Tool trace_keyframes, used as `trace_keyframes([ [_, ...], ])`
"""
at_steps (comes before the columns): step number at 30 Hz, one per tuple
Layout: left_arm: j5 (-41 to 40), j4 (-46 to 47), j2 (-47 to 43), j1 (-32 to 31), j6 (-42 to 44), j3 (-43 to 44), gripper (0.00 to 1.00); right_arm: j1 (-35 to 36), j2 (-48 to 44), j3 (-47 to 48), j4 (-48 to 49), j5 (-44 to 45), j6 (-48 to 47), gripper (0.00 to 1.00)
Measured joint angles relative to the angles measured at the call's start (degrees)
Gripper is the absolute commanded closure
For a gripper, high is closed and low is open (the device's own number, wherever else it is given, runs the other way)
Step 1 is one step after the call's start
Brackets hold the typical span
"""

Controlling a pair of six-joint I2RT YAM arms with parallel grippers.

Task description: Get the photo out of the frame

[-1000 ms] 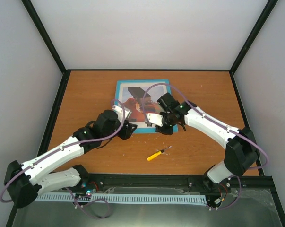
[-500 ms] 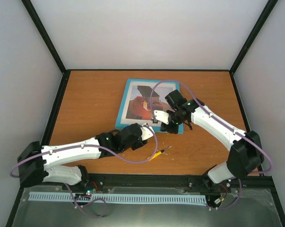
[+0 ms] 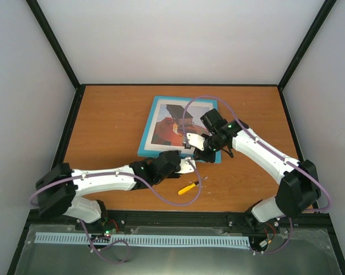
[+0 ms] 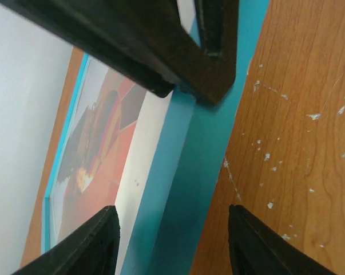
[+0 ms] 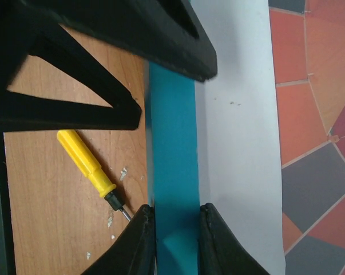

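Note:
The turquoise frame (image 3: 146, 137) lies face up on the table, a little askew. The photo (image 3: 165, 129) sits in it behind a white mat (image 5: 235, 143). My right gripper (image 3: 196, 150) is shut on the frame's near bar (image 5: 172, 143), one fingertip on each side of it. My left gripper (image 3: 186, 164) is just left of it at the same near edge and stands open. In the left wrist view its fingers (image 4: 98, 235) straddle the turquoise bar (image 4: 183, 189) with a gap on both sides. The photo (image 4: 98, 149) shows orange and grey panels.
A small yellow-handled screwdriver (image 3: 188, 187) lies on the wood in front of the frame, close to both grippers, and shows again as the screwdriver (image 5: 86, 163) in the right wrist view. Black posts and white walls enclose the table (image 3: 103, 120).
The left arm has swung from the frame's left side to its near edge, ending beside the right gripper. The frame has turned slightly. The right gripper kept its hold.

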Motion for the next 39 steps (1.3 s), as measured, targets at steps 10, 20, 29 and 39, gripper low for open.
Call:
trace_keyframes([
  [10,-4.31,8.76,6.16,-0.42,9.60,-0.79,0.70,-0.02,0.00,-0.39,0.02,-1.33,0.92,0.97],
  [20,-6.40,12.94,6.54,-1.53,16.13,-2.36,0.90,-0.04,-0.50,-0.44,-0.35,-1.11,2.27,0.44],
  [29,-6.69,11.52,3.93,-1.75,15.34,-0.87,0.96,-1.92,-9.84,9.44,-3.45,-1.25,7.54,0.17],
  [39,-6.54,1.20,-0.87,-0.87,5.14,11.74,0.99,-15.98,-13.90,14.67,-3.80,-1.38,13.16,0.16],
])
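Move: The near rim of the picture frame, already held roughly 10 cm off the table, lies about 2 cm ahead of the left hand, 1 cm to its right and 2 cm lower. The right gripper pinches that rim some 9 cm to the right, level with the left hand; the photo's middle is about 13 cm ahead and 1 cm right. From the right hand, the frame's near right corner is about 7 cm right and 1 cm back, and the screwdriver 12 cm back, 5 cm left. Easing forward, right and down a couple of centimetres while its fingers tip up some 10 degrees, the left hand closes on the near rim and pinches it. The right hand stays clamped until then, opens wide and lets go, rises about 16 cm, then swings right and forward towards the near right corner, turning clockwise. Meanwhile the left hand lifts the rim about 12 cm from its lowest point. ##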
